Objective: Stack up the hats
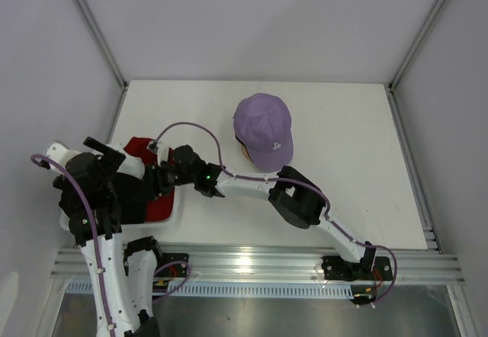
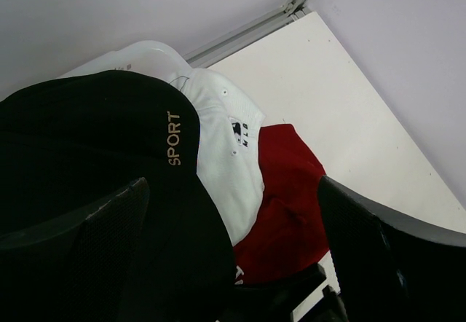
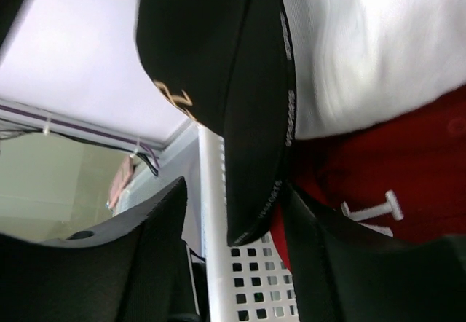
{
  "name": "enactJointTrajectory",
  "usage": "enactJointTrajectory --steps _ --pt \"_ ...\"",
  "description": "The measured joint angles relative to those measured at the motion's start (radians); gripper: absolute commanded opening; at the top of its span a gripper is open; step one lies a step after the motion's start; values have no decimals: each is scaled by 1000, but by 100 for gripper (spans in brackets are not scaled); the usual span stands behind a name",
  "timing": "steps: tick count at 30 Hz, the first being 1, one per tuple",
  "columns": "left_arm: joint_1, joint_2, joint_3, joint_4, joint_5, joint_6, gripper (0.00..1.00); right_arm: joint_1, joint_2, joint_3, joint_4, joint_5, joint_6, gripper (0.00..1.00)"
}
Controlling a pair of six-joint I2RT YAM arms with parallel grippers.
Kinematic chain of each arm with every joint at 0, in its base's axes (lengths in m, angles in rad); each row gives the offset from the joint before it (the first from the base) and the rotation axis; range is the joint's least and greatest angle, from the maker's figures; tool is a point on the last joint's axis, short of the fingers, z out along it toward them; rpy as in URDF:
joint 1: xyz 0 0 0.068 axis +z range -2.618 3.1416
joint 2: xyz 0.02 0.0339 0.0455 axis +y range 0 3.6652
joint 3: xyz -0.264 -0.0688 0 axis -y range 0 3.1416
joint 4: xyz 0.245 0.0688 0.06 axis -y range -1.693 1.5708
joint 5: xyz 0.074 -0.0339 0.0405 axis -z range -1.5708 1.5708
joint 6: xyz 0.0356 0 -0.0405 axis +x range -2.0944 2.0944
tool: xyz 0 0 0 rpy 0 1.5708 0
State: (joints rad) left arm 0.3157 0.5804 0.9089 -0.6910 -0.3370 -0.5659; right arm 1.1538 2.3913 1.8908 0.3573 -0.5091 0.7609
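Note:
A lavender hat (image 1: 263,127) sits on a wooden stand at the table's middle. In the white basket (image 1: 177,206) at the left lie a red hat, a white hat and a black hat marked SPORT. My right gripper (image 3: 234,191) reaches into the basket, open, with the edge of the black hat (image 3: 240,81) between its fingers; the hat lies against the right-hand finger and a gap shows at the other. My left gripper (image 2: 231,191) hangs wide open just above the pile, touching nothing.
The basket's mesh wall (image 3: 218,264) stands right beside my right fingers. Both arms crowd over the basket at the table's left edge. The wooden stand (image 1: 244,154) shows under the lavender hat. Grey walls close the table on three sides.

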Motion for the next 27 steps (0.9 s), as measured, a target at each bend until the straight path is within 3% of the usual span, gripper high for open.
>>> enactJointTrajectory --steps 3,5,6,16,27 --pt "0 0 0 0 -2 0 100 10 6 2 -32 5 -15 42" --pt "0 0 0 0 -4 0 99 13 6 4 -46 6 -32 3" --pt "0 0 0 0 -5 0 100 14 6 6 -50 1 -25 0" --pt "0 1 27 -16 -17 8 99 -8 -30 -23 -12 -128 14 0" --pt "0 0 174 -26 -24 64 100 -116 -260 -62 -79 -313 -12 0"
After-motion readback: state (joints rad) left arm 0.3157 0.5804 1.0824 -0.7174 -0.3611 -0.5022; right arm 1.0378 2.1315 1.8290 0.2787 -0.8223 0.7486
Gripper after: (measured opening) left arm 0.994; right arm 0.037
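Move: The right hand's open fingers already straddle the sweatband edge of the black hat, whose middle lies about 13 cm to the hand's left, 1 cm nearer the base and about level with it. From that hand the white hat is some 9 cm ahead, 7 cm left and 4 cm lower; the red hat is roughly 3 cm ahead, straight below by 6 cm. From the left hand, the black hat's middle is some 5 cm back, 2 cm right and 12 cm below. Pinching the black hat by its sweatband edge, the right fingers shut almost fully while the hand eases back a little; keeping hold, it then hoists the hat about 12 cm and carries it some 7 cm to the right, out of the basket and towards the stand side. The left hand, still wide open and holding nothing, rises about 7 cm alongside. ##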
